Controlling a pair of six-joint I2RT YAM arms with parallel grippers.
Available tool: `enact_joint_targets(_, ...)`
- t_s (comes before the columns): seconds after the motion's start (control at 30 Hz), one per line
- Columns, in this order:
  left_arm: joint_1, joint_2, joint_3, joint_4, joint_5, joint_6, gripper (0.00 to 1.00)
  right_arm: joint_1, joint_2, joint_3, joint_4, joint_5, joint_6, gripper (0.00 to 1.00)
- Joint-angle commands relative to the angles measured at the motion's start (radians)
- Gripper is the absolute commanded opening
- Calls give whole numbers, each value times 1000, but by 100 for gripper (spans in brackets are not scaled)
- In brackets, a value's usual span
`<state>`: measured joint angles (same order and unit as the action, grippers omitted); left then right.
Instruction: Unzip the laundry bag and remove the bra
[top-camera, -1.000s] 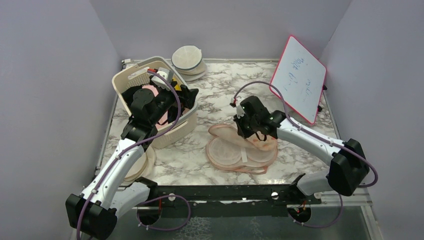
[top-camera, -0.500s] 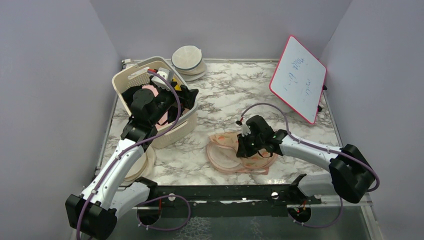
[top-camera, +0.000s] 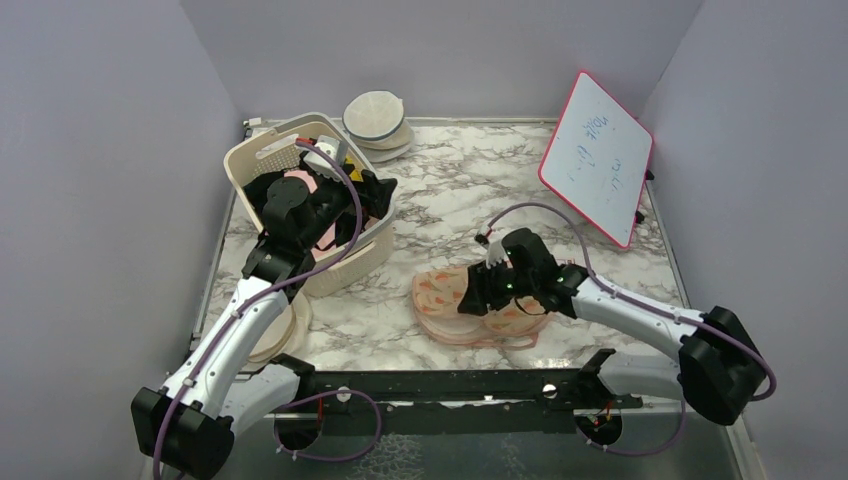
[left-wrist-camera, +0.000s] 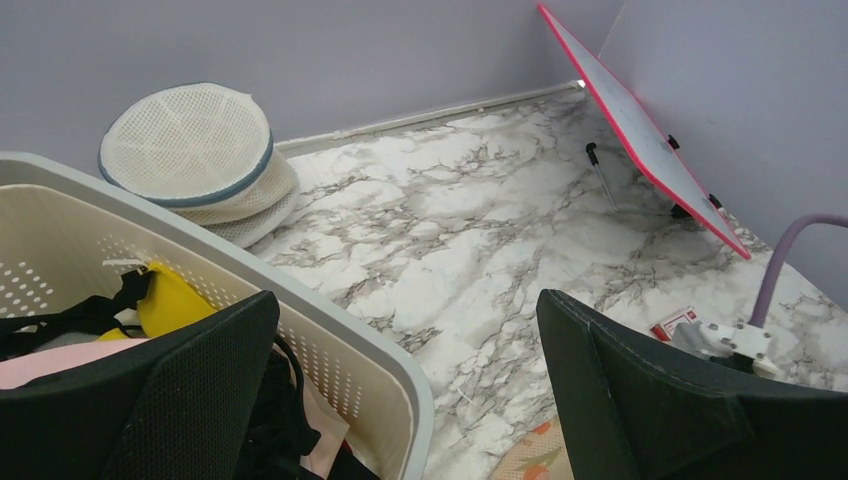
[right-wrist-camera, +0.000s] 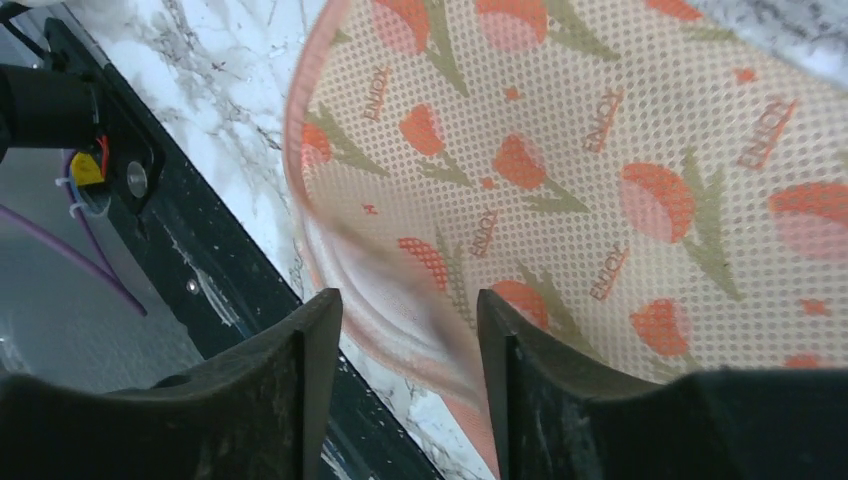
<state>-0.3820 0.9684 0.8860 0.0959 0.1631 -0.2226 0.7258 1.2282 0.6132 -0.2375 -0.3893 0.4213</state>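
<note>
The peach laundry bag (top-camera: 450, 300) lies flat on the marble between the arms, its printed mesh (right-wrist-camera: 600, 150) filling the right wrist view. My right gripper (top-camera: 480, 297) sits low over its near left part. The jaws of that gripper (right-wrist-camera: 408, 300) stand apart, and the bag's pink rim runs loose through the gap. My left gripper (top-camera: 372, 192) hangs wide open over the basket's right rim (left-wrist-camera: 400, 370), holding nothing. A pale pink soft garment (left-wrist-camera: 50, 362), probably the bra, lies in the basket among black ones, mostly hidden by the arm.
The cream slotted basket (top-camera: 262, 152) stands at the back left. Cream round mesh cases (top-camera: 378, 118) are stacked by the back wall, and another (top-camera: 285, 335) lies under the left arm. A red-framed whiteboard (top-camera: 598, 158) leans at the back right. A black rail (top-camera: 450, 385) runs along the near edge.
My right gripper came down and toward the near edge with the bag's upper flap, laid it over the pink lining, and its jaws parted. The left arm stayed still.
</note>
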Motion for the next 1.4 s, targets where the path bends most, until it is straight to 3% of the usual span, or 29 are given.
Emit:
enact_joint_targets(0.0, -5, 4, -1, 13, -9, -7, 98, 6, -89, 23, 13, 52, -21, 57)
enact_joint_targets(0.1, -6, 7, -1, 14, -10, -6, 98, 4, -150, 37, 5, 111, -39, 71)
enact_joint_targets(0.23, -5, 8, 0, 13, -11, -5, 98, 3, -237, 49, -2, 203, -33, 79)
enact_joint_targets(0.43, -6, -1, 10, -4, -24, 18, 99, 0, -367, 115, -52, 459, 11, 98)
enact_joint_targets(0.63, -5, -67, 9, -17, -106, 67, 99, -2, -375, 357, -266, 677, -33, 100)
enact_joint_targets(1.0, -5, -255, -31, -3, -399, 196, 99, -2, -664, 455, -95, 916, -390, 100)
enact_joint_targets(1.23, -5, -425, -145, 175, -470, 200, 99, -2, -718, 469, -104, 888, -423, 100)
enact_joint_targets(1.37, -3, -447, -178, 208, -476, 199, 99, -2, -723, 456, -123, 902, -407, 100)
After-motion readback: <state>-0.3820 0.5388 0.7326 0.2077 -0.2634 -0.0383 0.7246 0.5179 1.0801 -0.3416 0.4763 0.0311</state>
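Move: The right hand sits low over the folded laundry bag, whose middle is about 3 cm to its right, 1 cm ahead and 5 cm below. The small red pack lies some 8 cm ahead and 17 cm right of this hand; the basket, 18 cm ahead and 30 cm left. From the high left hand the bag is roughly 16 cm back, 20 cm right and 31 cm below; the basket, 12 cm left, 2 cm ahead and 23 cm below. Right hand opens fully, climbing some 36 cm and rightward from laundry bag; left hand goes left, up, back. ##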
